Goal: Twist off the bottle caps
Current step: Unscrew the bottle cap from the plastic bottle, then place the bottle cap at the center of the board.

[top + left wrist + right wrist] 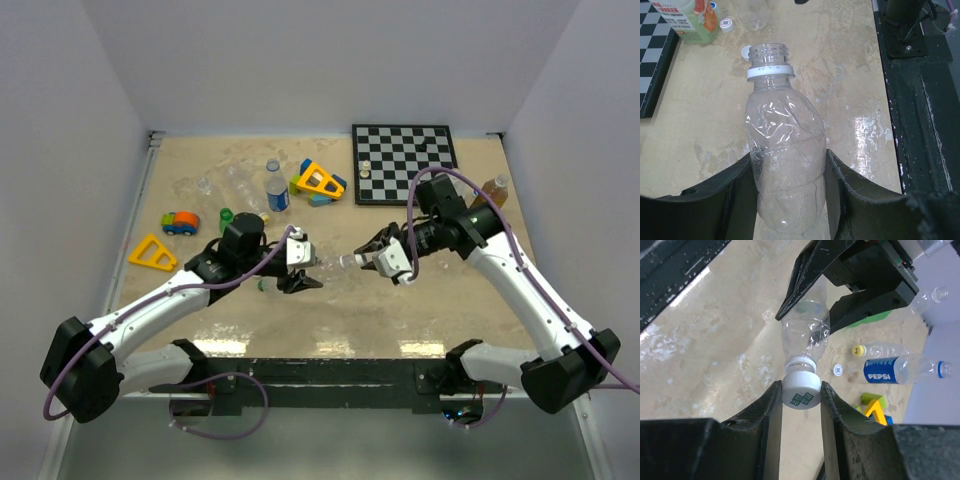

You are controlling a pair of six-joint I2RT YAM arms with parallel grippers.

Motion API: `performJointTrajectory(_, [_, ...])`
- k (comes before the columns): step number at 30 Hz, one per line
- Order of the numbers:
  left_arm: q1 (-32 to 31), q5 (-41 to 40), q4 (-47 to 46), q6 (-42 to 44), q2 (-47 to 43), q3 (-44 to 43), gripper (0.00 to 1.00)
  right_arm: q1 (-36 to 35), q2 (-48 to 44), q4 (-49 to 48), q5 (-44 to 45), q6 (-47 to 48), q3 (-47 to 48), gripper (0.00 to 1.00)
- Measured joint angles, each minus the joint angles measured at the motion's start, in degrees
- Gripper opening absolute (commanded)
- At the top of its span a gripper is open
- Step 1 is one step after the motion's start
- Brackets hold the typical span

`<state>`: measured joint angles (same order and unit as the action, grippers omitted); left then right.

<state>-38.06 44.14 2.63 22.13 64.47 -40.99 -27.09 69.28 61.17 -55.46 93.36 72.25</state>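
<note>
My left gripper (788, 156) is shut on the body of a clear, crumpled bottle (785, 150), which lies level above the table between the two arms (330, 266). In the left wrist view its mouth (770, 48) is bare above a white ring. In the right wrist view a white bottle cap (801, 390) with a green print sits just beyond the end of that bottle's neck. My right gripper (801, 386) is shut on the cap, one finger on each side. The cap is no longer on the thread.
At least three loose white caps (746, 51) (727, 24) lie on the table. Farther back are a Pepsi bottle (900, 371) with a blue cap, a clear bottle with a yellow cap (856, 350), a green bottle (228, 218), toy blocks (320, 182), a yellow triangle (153, 253) and the chessboard (405, 163).
</note>
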Motion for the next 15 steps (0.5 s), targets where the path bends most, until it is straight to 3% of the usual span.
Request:
performJointTrajectory(3, [0.00, -0.02, 0.11, 0.02, -0.13, 0.00, 0.00, -0.09, 1.07, 0.35, 0.07, 4.90, 0.04, 0.00])
performJointTrajectory(5, [0.00, -0.20, 0.31, 0.09, -0.52, 0.00, 0.00, -0.07, 1.75, -3.61, 0.50, -0.42, -0.50, 0.03])
performJointTrajectory(10, [0.04, -1.70, 1.79, 1.03, -3.69, 0.00, 0.00, 0.02, 0.92, -25.03, 8.13, -34.71, -4.92, 0.04])
performJointTrajectory(15, [0.09, -4.90, 1.99, 0.42, -12.74, 2.01, 0.00, -0.22, 8.52, -36.15, 12.87, -55.63, -6.03, 0.10])
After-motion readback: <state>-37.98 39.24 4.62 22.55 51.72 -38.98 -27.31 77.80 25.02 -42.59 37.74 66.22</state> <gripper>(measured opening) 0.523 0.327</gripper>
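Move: The right hand already holds the white cap; the bare bottle mouth sits roughly 3 cm left, 1 cm ahead and 4 cm below. Open table for the cap lies some 16 cm ahead, 6 cm left and 22 cm down. At table height, one loose white cap is about 18 cm ahead and 18 cm left, another 10 cm ahead and 14 cm right. From the left hand, gripping the bottle, that open table is about 17 cm ahead, 7 cm right and 14 cm down. Carry the pinched cap forward about 9 cm with the right gripper, away from the bottle mouth, drifting left and sinking late towards the open table; swing its fingers clockwise and tip the wrist as you go, some 40 degrees altogether, grip unchanged. Keep the left fingers round the bottle, raising it about 4 cm and slightly left. ##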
